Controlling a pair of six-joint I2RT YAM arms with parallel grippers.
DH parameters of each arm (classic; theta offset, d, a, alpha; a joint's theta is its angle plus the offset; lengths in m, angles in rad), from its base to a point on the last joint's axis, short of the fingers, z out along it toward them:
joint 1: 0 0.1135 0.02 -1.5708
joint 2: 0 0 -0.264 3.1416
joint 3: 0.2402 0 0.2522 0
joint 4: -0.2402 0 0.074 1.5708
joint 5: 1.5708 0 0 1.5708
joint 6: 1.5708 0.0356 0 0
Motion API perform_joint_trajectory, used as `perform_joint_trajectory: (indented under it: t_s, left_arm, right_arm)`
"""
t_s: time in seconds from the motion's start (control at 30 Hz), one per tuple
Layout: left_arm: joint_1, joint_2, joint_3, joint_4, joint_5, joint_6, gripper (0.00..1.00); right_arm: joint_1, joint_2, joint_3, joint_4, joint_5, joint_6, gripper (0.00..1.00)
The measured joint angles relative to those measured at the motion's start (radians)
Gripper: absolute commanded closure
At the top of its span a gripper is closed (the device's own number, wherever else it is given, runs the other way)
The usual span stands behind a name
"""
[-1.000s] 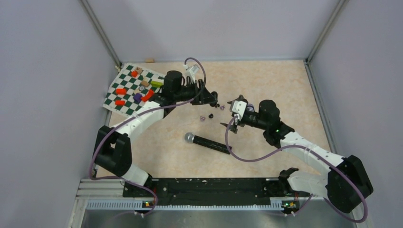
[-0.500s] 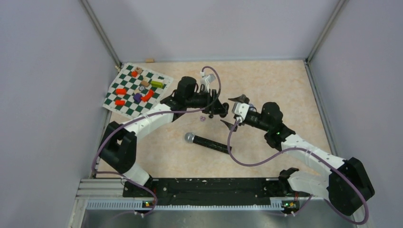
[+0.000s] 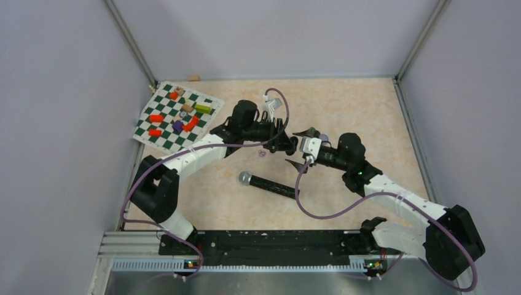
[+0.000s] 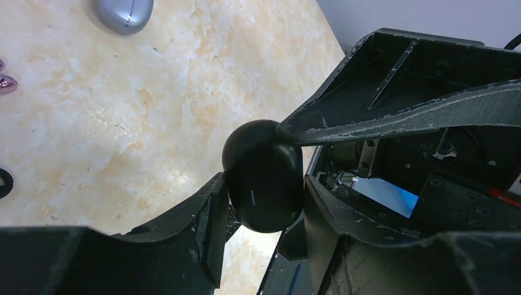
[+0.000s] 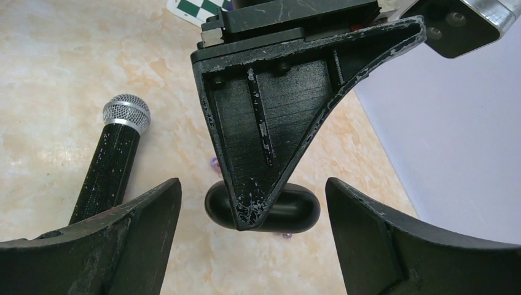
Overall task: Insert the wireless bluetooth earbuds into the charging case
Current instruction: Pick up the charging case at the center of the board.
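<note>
My left gripper (image 4: 264,206) is shut on a closed black oval charging case (image 4: 263,178), held above the table. In the right wrist view the case (image 5: 301,209) hangs crosswise under a left finger, between the wide-apart fingers of my open right gripper (image 5: 253,200), which touch nothing there. From above, the two grippers meet at mid-table: left (image 3: 287,146), right (image 3: 299,149). The case itself shows there. Purple earbuds (image 5: 215,163) lie on the table below, one (image 4: 6,83) at the left wrist view's edge, one (image 3: 262,152) seen from above. A black earbud (image 4: 3,183) is cut off by the frame.
A black microphone (image 3: 267,184) with a silver head lies just in front of the grippers. A silver-grey oval case (image 4: 123,12) rests on the table behind them. A green-white chequered mat (image 3: 161,101) with several coloured blocks sits at back left. Walls enclose three sides.
My left arm has carried the case rightward to the right gripper. The right gripper has barely moved, and its fingers have narrowed a little.
</note>
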Motion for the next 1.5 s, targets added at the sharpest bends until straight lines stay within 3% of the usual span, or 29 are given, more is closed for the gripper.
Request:
perform_joint_trajectory:
  t_s: [0.37,0.83,0.93,1.07,1.17,1.37,1.5]
  left_arm:
    - [0.0,0.0,0.002,0.0,0.012,0.0,0.74]
    - [0.0,0.0,0.002,0.001,0.027,-0.005,0.75]
    - [0.0,0.0,0.002,0.002,0.03,-0.008,0.75]
    - [0.001,0.0,0.004,0.011,0.029,-0.011,0.7]
    - [0.002,0.0,0.004,0.011,0.029,-0.011,0.61]
    - [0.002,0.0,0.005,0.009,0.042,-0.008,0.03]
    - [0.005,0.0,0.023,-0.021,0.072,0.019,0.01]
  right_arm:
    - [-0.001,0.0,0.0,-0.011,0.017,-0.014,0.24]
    - [-0.001,0.016,0.0,-0.007,0.046,-0.005,0.19]
    - [-0.001,0.016,0.0,0.009,0.053,-0.001,0.26]
    - [-0.001,0.016,-0.002,0.014,0.054,0.01,0.44]
    - [-0.001,0.016,-0.005,0.023,0.058,0.019,0.5]
    - [-0.001,0.016,-0.006,0.031,0.062,0.025,0.54]
    - [-0.006,0.007,-0.006,0.033,0.064,0.034,0.54]
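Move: The left fingers still hold the black charging case some 2 cm to the right of their hand point and 1 cm below. The case already sits between the right hand's open fingers, about 1 cm forward of that hand's point. Some 18 cm below the right hand, the microphone lies about 9 cm back and 6 cm left, the small earbuds about 8 cm ahead and 3 cm left, and the silver case about 10 cm ahead and 13 cm right. Right hand edges about 1 cm forward, pinching the charging case's ends; left then opens wide and lets go. ##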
